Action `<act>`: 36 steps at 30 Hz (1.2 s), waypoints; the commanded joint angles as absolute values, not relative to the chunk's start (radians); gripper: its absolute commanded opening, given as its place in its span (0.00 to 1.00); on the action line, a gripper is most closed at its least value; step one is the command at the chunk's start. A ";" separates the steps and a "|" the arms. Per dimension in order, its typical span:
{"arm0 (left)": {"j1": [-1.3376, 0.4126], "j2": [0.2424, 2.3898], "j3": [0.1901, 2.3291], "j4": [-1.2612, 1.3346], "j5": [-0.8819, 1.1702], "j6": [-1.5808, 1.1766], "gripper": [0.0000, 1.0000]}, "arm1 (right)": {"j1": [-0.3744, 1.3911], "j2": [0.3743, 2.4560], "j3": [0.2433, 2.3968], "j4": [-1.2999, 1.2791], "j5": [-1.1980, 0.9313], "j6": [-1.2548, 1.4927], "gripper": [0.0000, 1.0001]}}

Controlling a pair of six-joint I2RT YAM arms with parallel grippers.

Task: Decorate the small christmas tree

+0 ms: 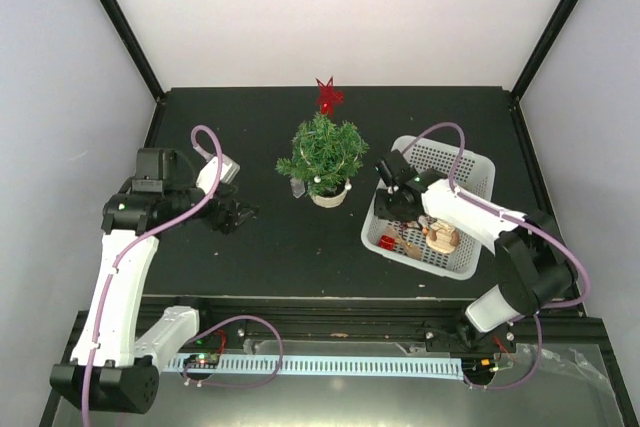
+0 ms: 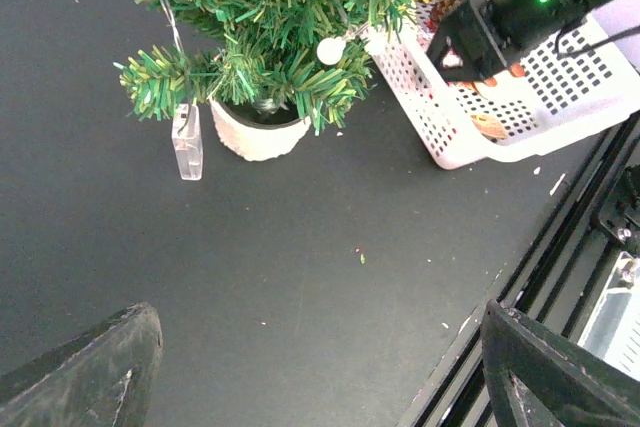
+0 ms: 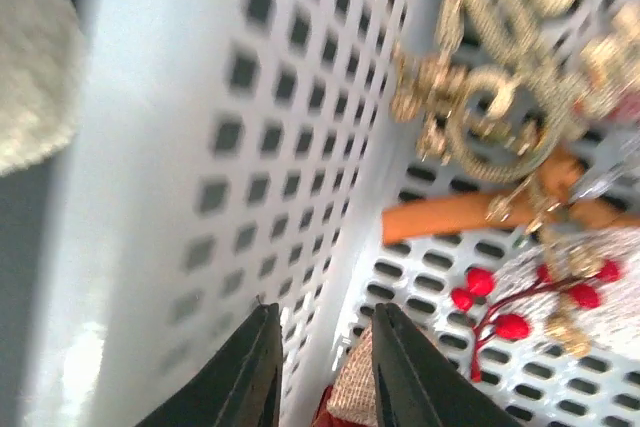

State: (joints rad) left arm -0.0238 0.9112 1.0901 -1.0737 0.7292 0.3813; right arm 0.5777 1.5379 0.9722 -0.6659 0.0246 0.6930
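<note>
The small christmas tree (image 1: pixel 322 152) stands mid-table in a white pot (image 1: pixel 329 194), with a red star (image 1: pixel 328 95) on top, a white ball (image 2: pixel 330 50) and a clear hanging ornament (image 2: pixel 187 142). The tree also shows in the left wrist view (image 2: pixel 270 17). My left gripper (image 1: pixel 240 213) is wide open and empty, left of the tree above bare table (image 2: pixel 320 377). My right gripper (image 1: pixel 390 209) reaches into the white basket's (image 1: pixel 470 172) left side. Its jaws (image 3: pixel 320 367) stand a little apart by the basket wall, over a burlap ornament (image 3: pixel 355 392), holding nothing.
The basket holds a gold glitter ornament (image 3: pixel 500 97), a red berry sprig (image 3: pixel 500 317) and an orange piece (image 3: pixel 450 217). The basket (image 2: pixel 520 97) sits just right of the pot (image 2: pixel 258 132). A black rail (image 1: pixel 330 322) runs along the table's near edge.
</note>
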 commanded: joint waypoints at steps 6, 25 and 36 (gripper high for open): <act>-0.022 0.956 1.127 -1.040 0.774 0.380 0.88 | 0.520 1.474 1.091 -0.873 0.366 0.641 0.53; -0.022 0.987 1.123 -1.038 0.826 0.379 0.89 | 0.207 1.609 1.058 -0.776 0.255 0.636 0.58; -0.025 0.990 1.128 -1.045 0.839 0.383 0.89 | 0.158 1.676 1.024 -0.682 0.148 0.636 0.58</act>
State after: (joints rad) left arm -0.0238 0.9924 1.0916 -1.0466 0.8124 0.3809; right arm 0.1658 1.6619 1.0454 -0.7372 0.1921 0.6350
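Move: The near pinecone in the basket lies some 15 cm to the right hand's right, about 6 cm ahead and 4 cm lower. The second pinecone is about 5 cm to the right of it and 1 cm farther out, the gold bell 6 cm right of it and 4 cm farther out, and the gold lettering 6 cm left of it and 2 cm farther out. From the left hand, the near pinecone is roughly 48 cm right, 12 cm ahead and 24 cm down. The basket's left wall is left behind as the right hand comes free of its inner side, lifting over 4 cm, then sweeps about 15 cm right and 5 cm forward across the basket to the near pinecone, sinking again on the way. The fingers open from about a quarter to over half, and the hand turns some 25 degrees clockwise, ending open just above the pinecone. ##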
